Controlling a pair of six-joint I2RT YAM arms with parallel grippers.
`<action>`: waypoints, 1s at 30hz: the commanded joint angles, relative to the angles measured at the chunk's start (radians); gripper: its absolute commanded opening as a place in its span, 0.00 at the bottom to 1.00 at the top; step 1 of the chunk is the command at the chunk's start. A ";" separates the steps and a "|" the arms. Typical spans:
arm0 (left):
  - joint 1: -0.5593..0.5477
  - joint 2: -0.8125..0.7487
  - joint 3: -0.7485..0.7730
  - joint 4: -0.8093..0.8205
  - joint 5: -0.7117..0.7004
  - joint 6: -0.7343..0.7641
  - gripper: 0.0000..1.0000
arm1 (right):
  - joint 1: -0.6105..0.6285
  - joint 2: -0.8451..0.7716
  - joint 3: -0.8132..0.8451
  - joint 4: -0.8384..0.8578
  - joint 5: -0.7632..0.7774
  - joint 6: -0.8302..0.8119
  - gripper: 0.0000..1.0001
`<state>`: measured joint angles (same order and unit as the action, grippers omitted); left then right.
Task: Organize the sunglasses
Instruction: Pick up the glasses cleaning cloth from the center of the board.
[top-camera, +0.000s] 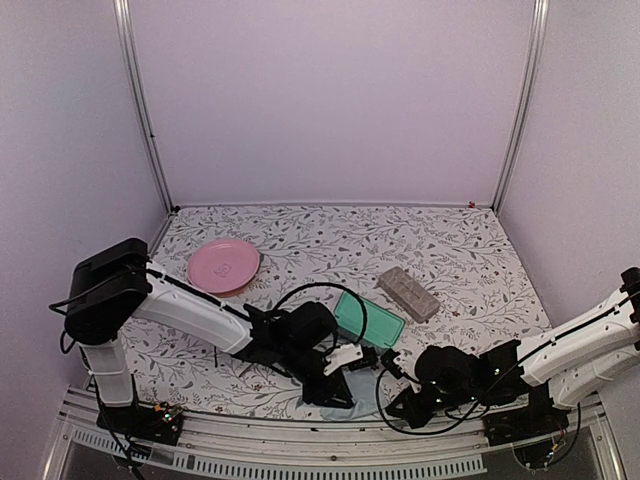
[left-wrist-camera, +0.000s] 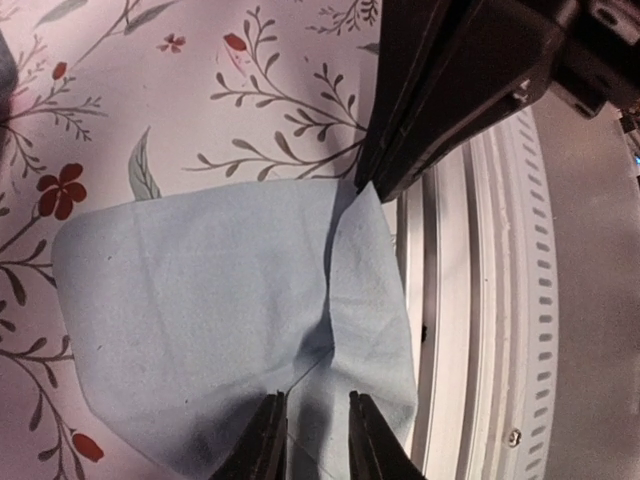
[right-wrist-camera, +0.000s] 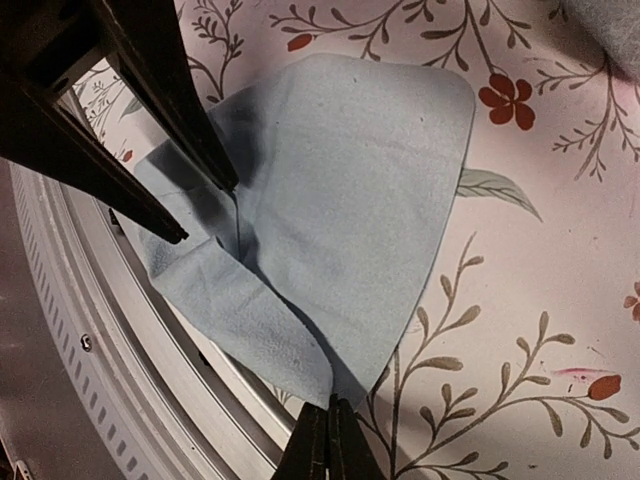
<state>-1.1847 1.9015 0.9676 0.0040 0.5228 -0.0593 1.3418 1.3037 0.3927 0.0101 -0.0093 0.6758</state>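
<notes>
The sunglasses do not show in any view. A pale blue cloth lies on the flowered table right by the front rail. My right gripper is shut on one corner of it and holds that corner lifted, so a flap folds over the rest. My left gripper faces it from the other side. Its jaws stand a little apart, the fingertips down on the cloth on either side of a crease. In the top view both grippers meet low at the table's front edge, over the cloth.
A pink plate sits at the left. An open teal case lies just behind the grippers, and a grey oblong case lies beyond it. The white slotted front rail runs directly beside the cloth.
</notes>
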 joint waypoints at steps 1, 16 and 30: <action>-0.011 0.019 0.019 -0.030 -0.014 0.022 0.23 | 0.007 -0.002 -0.009 0.028 0.002 0.007 0.05; -0.028 0.034 0.027 -0.047 -0.054 0.029 0.08 | 0.008 -0.009 -0.007 0.025 0.005 0.009 0.05; -0.025 -0.057 0.010 -0.016 -0.061 0.000 0.00 | 0.008 -0.021 -0.006 0.012 0.010 0.008 0.05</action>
<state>-1.2015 1.9034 0.9844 -0.0273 0.4625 -0.0471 1.3418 1.3033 0.3923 0.0223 -0.0090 0.6781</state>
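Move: Just under the left fingertips lies the near part of the cleaning cloth, its middle about 4 cm ahead and 1 cm below. From the left hand the open green glasses case sits some 15 cm ahead and 4 cm right, and the closed grey case about 23 cm ahead and 13 cm right. The right hand already holds a near corner, with the cloth's middle roughly 8 cm to its left and 3 cm ahead. Sinking barely 1 cm almost in place, the left hand closes its slightly open fingers fully on the raised fold near the cloth's near edge, pinching it between the tips, then begins to ease up by about half a centimetre. The right hand stays still and keeps its pinch on the corner. ##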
